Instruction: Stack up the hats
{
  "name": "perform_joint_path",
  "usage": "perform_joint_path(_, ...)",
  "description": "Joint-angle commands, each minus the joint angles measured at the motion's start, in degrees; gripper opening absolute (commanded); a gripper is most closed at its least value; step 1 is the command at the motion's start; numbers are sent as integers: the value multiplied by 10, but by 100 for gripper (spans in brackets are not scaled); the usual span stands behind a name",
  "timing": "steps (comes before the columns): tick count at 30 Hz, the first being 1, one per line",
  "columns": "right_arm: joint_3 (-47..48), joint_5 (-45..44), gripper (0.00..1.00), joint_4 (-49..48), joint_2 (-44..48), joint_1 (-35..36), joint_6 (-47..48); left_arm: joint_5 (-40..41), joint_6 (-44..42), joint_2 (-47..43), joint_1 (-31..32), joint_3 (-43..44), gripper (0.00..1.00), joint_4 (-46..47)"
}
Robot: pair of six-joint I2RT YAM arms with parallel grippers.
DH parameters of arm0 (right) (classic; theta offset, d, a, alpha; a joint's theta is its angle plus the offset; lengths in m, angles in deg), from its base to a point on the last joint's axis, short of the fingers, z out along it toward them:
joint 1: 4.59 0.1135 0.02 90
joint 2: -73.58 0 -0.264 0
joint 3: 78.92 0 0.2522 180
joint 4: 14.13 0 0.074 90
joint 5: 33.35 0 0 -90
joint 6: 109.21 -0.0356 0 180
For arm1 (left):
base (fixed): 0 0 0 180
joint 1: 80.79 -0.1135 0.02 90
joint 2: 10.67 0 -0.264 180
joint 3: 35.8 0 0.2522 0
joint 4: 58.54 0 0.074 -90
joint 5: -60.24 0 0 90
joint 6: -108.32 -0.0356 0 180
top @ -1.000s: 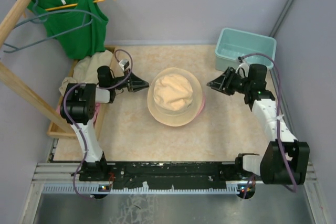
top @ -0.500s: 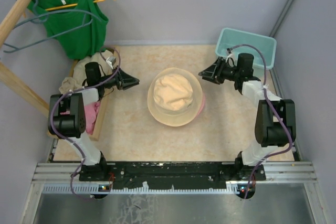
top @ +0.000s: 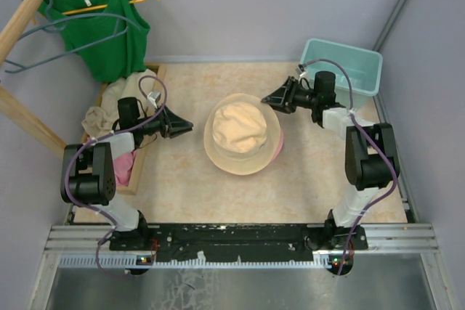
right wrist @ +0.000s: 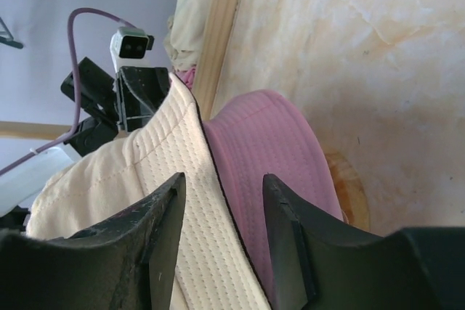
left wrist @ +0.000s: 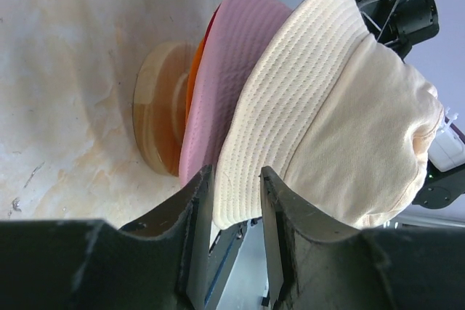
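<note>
The hats sit stacked at the table's middle, with the beige hat (top: 242, 136) on top and the pink hat's brim (top: 278, 148) showing under it. My left gripper (top: 189, 127) hangs just left of the stack, open and empty. My right gripper (top: 266, 99) hovers at the stack's far right, also open and empty. The left wrist view shows the beige hat (left wrist: 327, 107), the pink hat (left wrist: 232, 56) and an orange sliver (left wrist: 193, 85) over a round wooden stand (left wrist: 156, 114), beyond my gripper (left wrist: 236, 186). The right wrist view shows beige hat (right wrist: 131, 179) and pink hat (right wrist: 280, 150) past my gripper (right wrist: 221, 190).
A teal bin (top: 341, 67) stands at the back right. A wooden tray (top: 139, 172) along the left edge holds beige and pink cloth (top: 120, 103). A green tank top (top: 109, 30) hangs on a wooden rack at the back left.
The left gripper has drawn back leftward from the hat's brim. The right gripper has moved left and farther back. The left arm has folded toward its side, and both jaws have widened slightly.
</note>
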Motion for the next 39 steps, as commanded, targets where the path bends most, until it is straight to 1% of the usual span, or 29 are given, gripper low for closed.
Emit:
perform_joint_path(1, 15, 13, 42, -61, -1, 3, -20, 5, -17, -13, -1, -4, 38, -17)
perform_joint_path(3, 13, 14, 35, -64, -3, 5, -25, 5, -17, -12, -1, -5, 38, -17)
perform_joint_path(6, 8, 20, 31, -71, -6, 6, -33, 1, -18, -6, -1, -6, 38, -16)
perform_joint_path(8, 3, 25, 31, -73, -8, 6, -39, 0, -18, -4, -1, -5, 38, -14)
perform_joint_path(12, -3, 34, 38, -74, -9, 7, -41, -3, -18, -1, -1, -6, 38, -12)
perform_joint_path(16, -8, 41, 38, -78, -6, 9, -44, -5, -20, 0, -1, -9, 38, -12)
perform_joint_path(21, -11, 48, 36, -74, -7, 20, -43, -8, -21, 5, -1, -9, 38, -9)
perform_joint_path(23, -12, 48, 31, -73, -7, 25, -43, -8, -20, 6, -1, -9, 38, -8)
perform_joint_path(25, -14, 52, 25, -75, -10, 29, -46, -8, -20, 6, -1, -10, 38, -7)
perform_joint_path(29, -21, 55, 2, -87, -15, 31, -59, -10, -21, 7, -1, -12, 38, -7)
perform_joint_path(30, -24, 53, 0, -87, -13, 30, -59, -9, -21, 6, -1, -12, 38, -6)
perform_joint_path(33, -48, 33, 0, -94, -4, 19, -65, -10, -21, 3, -1, -16, 38, -7)
perform_joint_path(36, -80, 21, 0, -101, 12, -11, -70, -9, -21, -3, -1, -21, 37, -8)
perform_joint_path(39, -106, 7, 0, -86, 33, -37, -60, -9, -19, -8, -1, -26, 38, -10)
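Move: The beige hat, top of the stack, has its middle about 10 cm back and 8 cm to the left of the right hand and some 2 cm above it; its far-right brim reaches in between that hand's half-open fingers. The pink hat sits just below it, about 10 cm back and 7 cm left. The blue bin stands about 23 cm to the right and 10 cm farther out. From the left hand, the beige hat lies roughly 16 cm right and 2 cm back. The beige hat's far-right brim gets pinched: the right hand first rises about a centimetre and eases left, its half-open fingers shutting fully on the brim edge. Once shut, it draws the brim down and back, ending some 3 cm lower and 2 cm nearer the base, fingertips tipping down slightly. ##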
